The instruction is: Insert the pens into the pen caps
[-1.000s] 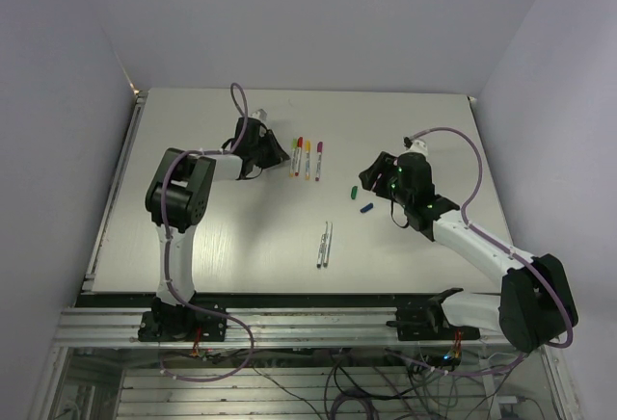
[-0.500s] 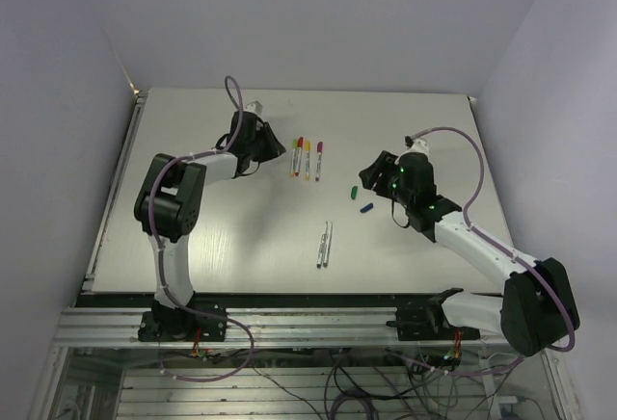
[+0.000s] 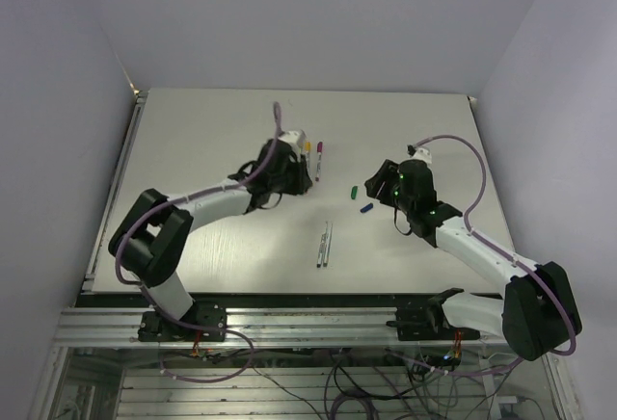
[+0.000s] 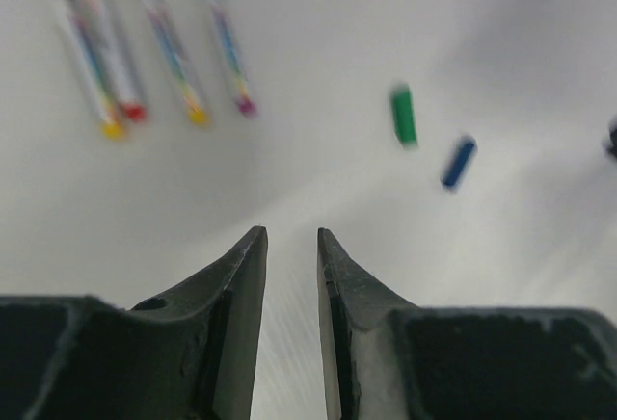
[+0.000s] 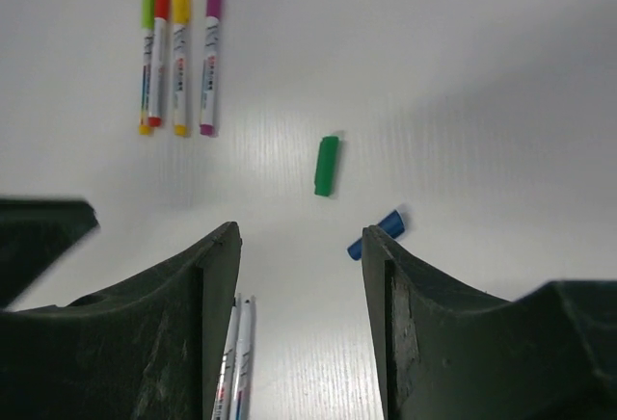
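Several capped pens [image 5: 179, 54] lie side by side at the upper left of the right wrist view, blurred in the left wrist view [image 4: 174, 54]. Two uncapped pens [image 3: 324, 245] lie together mid-table, also low in the right wrist view [image 5: 238, 362]. A loose green pen cap [image 3: 354, 191] and a blue pen cap [image 3: 366, 208] lie between the arms. My left gripper [image 4: 291, 232] hovers over the near ends of the capped pens [image 3: 301, 181], its jaws a narrow gap apart and empty. My right gripper [image 5: 301, 229] is open and empty, just short of the green cap [image 5: 327, 165] and blue cap [image 5: 377, 234].
The white table [image 3: 212, 131] is walled at the back and both sides. A metal rail [image 3: 289, 319] runs along the near edge by the arm bases. The left arm's forearm stretches across the table's left half.
The left arm has swung right and nearer, from left of the capped pens to over their near ends, its jaws parting slightly. The right arm has barely moved.
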Motion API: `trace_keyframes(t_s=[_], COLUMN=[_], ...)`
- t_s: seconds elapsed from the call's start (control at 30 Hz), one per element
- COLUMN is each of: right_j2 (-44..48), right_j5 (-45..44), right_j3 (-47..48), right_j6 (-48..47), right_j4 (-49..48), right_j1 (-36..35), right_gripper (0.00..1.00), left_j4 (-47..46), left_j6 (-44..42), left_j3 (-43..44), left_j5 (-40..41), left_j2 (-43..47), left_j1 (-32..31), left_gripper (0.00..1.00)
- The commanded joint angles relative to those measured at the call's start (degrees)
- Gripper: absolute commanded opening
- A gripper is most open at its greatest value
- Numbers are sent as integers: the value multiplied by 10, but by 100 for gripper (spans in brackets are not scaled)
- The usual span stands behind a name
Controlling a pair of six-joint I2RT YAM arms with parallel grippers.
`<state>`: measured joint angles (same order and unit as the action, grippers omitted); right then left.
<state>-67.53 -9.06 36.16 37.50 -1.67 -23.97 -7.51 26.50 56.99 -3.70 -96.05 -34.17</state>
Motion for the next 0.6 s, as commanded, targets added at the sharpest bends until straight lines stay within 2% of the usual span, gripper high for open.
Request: trace_keyframes(t_s=[0.0, 0.17, 0.33, 0.57], right_j2=[8, 17, 31, 53], right_j5=[-22, -34, -44, -63], right_j3=[-10, -20, -32, -46], right_j6=[11, 21, 28, 31], right_j4=[18, 18, 16, 21], right_j1=[4, 4, 4, 4], right_gripper=[52, 52, 52, 52], left_j4=[57, 87, 113, 108], left_j6=[-33, -46, -69, -57], left_j3=[-29, -41, -33, -34], left_j5=[48, 90, 125, 157], left_j2=[30, 49, 32, 8], left_j1=[-70, -135, -193, -239], left_gripper=[37, 36, 36, 36])
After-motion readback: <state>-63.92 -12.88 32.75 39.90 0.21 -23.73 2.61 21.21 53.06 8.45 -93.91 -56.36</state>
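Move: The two bare pens, lying side by side, have their middles about 18 cm back from the left hand, 7 cm to its right and some 9 cm below. On the table too, the purple-capped pen lies about 11 cm ahead and 6 cm right of that hand, the green cap roughly 16 cm right and 1 cm back, and the blue cap some 19 cm right and 6 cm back. From the right hand, the bare pens are about 14 cm back, 10 cm left and 11 cm down. Towards the two bare pens the left hand sweeps back about 13 cm and some 5 cm to the right, sinking another 4 to 5 cm, quick at first and then slowing. Its wrist turns some 15 degrees clockwise and rolls its left side up about as much, fingers staying part open and touching nothing. The right hand eases about 2 cm right and slightly back and down, empty. ##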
